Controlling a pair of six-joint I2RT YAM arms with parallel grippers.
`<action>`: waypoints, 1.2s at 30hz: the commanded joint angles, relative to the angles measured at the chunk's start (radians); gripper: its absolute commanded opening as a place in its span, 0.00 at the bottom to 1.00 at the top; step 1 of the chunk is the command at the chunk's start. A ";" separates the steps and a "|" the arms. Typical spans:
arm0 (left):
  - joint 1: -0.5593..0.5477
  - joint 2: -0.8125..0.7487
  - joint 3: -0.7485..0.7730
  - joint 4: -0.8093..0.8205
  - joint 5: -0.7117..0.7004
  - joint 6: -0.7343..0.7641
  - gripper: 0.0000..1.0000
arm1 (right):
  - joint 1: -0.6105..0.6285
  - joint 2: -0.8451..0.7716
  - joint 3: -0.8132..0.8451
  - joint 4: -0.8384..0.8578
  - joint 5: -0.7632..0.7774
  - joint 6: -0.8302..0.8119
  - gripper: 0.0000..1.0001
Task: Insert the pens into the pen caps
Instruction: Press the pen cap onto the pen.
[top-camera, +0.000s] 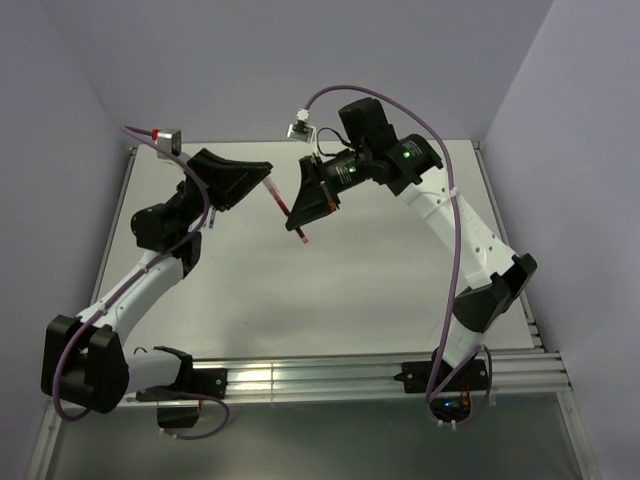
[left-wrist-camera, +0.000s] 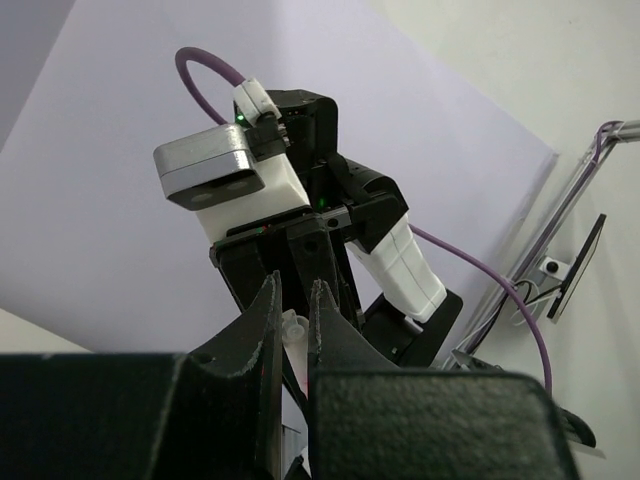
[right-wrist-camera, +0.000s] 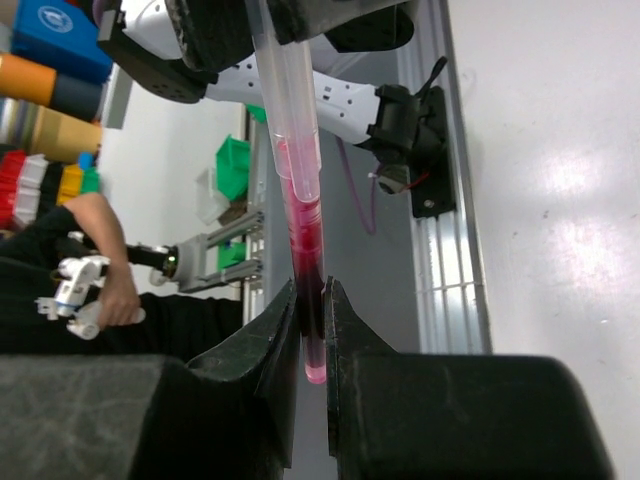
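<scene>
Both grippers are raised above the table's far middle and meet tip to tip. My right gripper (top-camera: 293, 218) (right-wrist-camera: 312, 295) is shut on a red pen (top-camera: 290, 215) (right-wrist-camera: 308, 290), whose rounded end pokes out below the fingers in the right wrist view. The pen's far end sits inside a pale translucent pen cap (right-wrist-camera: 285, 90). My left gripper (top-camera: 262, 182) (left-wrist-camera: 296, 290) is shut on that cap, whose white ribbed end (left-wrist-camera: 292, 328) shows between its fingers. Another pen, with a blue end, lies on the table by my left gripper in the top view.
The grey table (top-camera: 350, 290) lies below both arms, with an aluminium rail (top-camera: 380, 375) along its near edge. Walls close in the left, back and right. Beyond the rail, the right wrist view shows a seated person (right-wrist-camera: 80, 270) and shelves with bins.
</scene>
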 joint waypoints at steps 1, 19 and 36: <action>-0.142 -0.028 -0.080 0.102 0.545 0.051 0.00 | -0.026 0.015 0.066 0.495 0.095 0.120 0.00; 0.024 0.060 0.164 0.038 0.493 -0.038 0.00 | -0.025 -0.037 -0.042 0.469 0.173 -0.015 0.00; 0.108 0.099 0.328 -0.004 0.517 -0.003 0.70 | -0.025 -0.083 -0.135 0.444 0.179 -0.089 0.00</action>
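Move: The left fingers already pinch the upper end of the clear pen cap. The red pen, its end already in the cap, has its middle about 4 cm back, 3 cm to the right and 4 cm below them; the right fingertips gripping it lie roughly 5 cm back, 4 cm right and 6 cm below. From the right hand, the cap's middle is about 4 cm ahead, 3 cm left and 5 cm above. Keep the pen pinched in the right gripper and carry it mainly forward about 5 cm and some 2 cm left, rolling that hand about 20 degrees. Lead the left gripper slightly forward and up with the cap, then spread its fingers wide to let go while drawing back and down some 2–3 cm, fingers tipping down about 20 degrees around the capped pen. ##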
